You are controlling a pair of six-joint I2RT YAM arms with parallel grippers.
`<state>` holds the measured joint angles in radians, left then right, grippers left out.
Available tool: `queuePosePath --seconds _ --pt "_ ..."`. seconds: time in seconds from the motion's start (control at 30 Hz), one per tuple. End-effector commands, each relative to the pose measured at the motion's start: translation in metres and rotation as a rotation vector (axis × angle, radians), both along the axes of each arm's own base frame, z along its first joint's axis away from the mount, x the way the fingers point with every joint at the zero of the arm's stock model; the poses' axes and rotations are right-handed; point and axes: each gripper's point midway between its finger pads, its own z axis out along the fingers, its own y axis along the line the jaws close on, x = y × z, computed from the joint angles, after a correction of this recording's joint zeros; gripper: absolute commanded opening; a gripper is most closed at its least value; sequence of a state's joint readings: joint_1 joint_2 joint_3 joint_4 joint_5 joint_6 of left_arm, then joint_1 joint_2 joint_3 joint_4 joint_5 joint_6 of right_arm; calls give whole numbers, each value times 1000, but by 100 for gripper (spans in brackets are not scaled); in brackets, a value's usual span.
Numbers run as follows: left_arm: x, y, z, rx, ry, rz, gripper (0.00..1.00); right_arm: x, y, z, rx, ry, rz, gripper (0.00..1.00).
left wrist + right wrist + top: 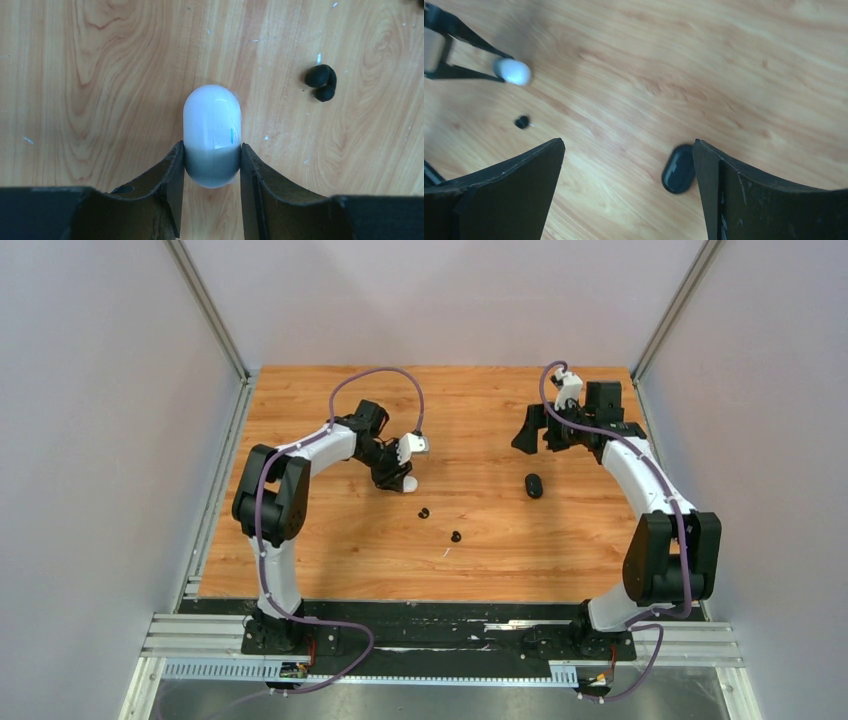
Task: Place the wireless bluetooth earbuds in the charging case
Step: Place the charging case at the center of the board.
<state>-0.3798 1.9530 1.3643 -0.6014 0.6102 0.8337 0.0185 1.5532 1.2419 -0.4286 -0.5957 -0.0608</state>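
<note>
A white oval charging case point(212, 127) lies closed on the wooden table, and my left gripper point(212, 156) is shut on its near end. From above the white case point(409, 483) shows at the tip of the left gripper point(398, 476). Two black earbuds point(423, 512) point(456, 536) lie loose on the table to its right; one black earbud point(321, 82) shows in the left wrist view. A closed black charging case point(534, 485) lies alone right of centre. My right gripper point(628, 145) hangs open above the table, with the black case point(678, 169) just inside its right finger.
The wooden table point(330, 560) has grey walls on the left, right and back. The left arm's purple cable point(375, 375) arcs over the back left of the table. In the right wrist view the white case point(513, 71) and a black earbud point(522, 121) lie far left.
</note>
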Motion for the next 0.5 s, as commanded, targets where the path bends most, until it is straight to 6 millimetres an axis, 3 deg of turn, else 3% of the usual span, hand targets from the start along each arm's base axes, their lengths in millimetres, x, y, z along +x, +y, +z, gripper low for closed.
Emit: queuePosePath --seconds 0.0,0.13,0.17,0.27,0.3,0.37,0.47 --pt "18 1 5 39 -30 -17 15 -23 -28 -40 -183 64 -41 100" --pt "22 6 -6 82 -16 -9 30 -34 -30 -58 -206 100 -26 100" --pt "23 6 -6 85 -18 -10 40 -36 -32 -64 -218 109 -24 100" --pt "24 5 -1 73 -36 -13 55 -40 -38 -83 -256 147 -24 100" --pt "23 5 0 69 -34 -6 82 -41 -39 -89 -266 161 -28 100" --pt "25 2 9 50 -57 8 98 -43 -39 -98 -277 183 -26 100" --pt "29 0 31 22 -88 28 100 -43 -36 -107 -292 197 -6 100"
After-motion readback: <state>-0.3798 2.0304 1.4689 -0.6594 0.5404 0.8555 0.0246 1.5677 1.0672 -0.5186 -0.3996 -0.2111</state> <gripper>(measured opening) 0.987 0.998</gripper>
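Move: My left hand holds the white charging case just over the board; its resting spot is about 2 cm ahead and 1 cm lower. From that hand, one black earbud lies some 7 cm back and 4 cm to the right, another about 12 cm back and 10 cm to the right. From my empty right hand, the black case lies about 4 cm back, 2 cm to the right and 15 cm below. With my left hand I set the white charging case down, easing about 2 cm forward and slightly lower with it still pinched, then spread the fingers wide so they come free of its sides. Meanwhile I lower my right hand about 9 cm, drawing it back 5 cm and a little right towards the black case, fingers already wide open and tilting steeper down by some 20 degrees. ##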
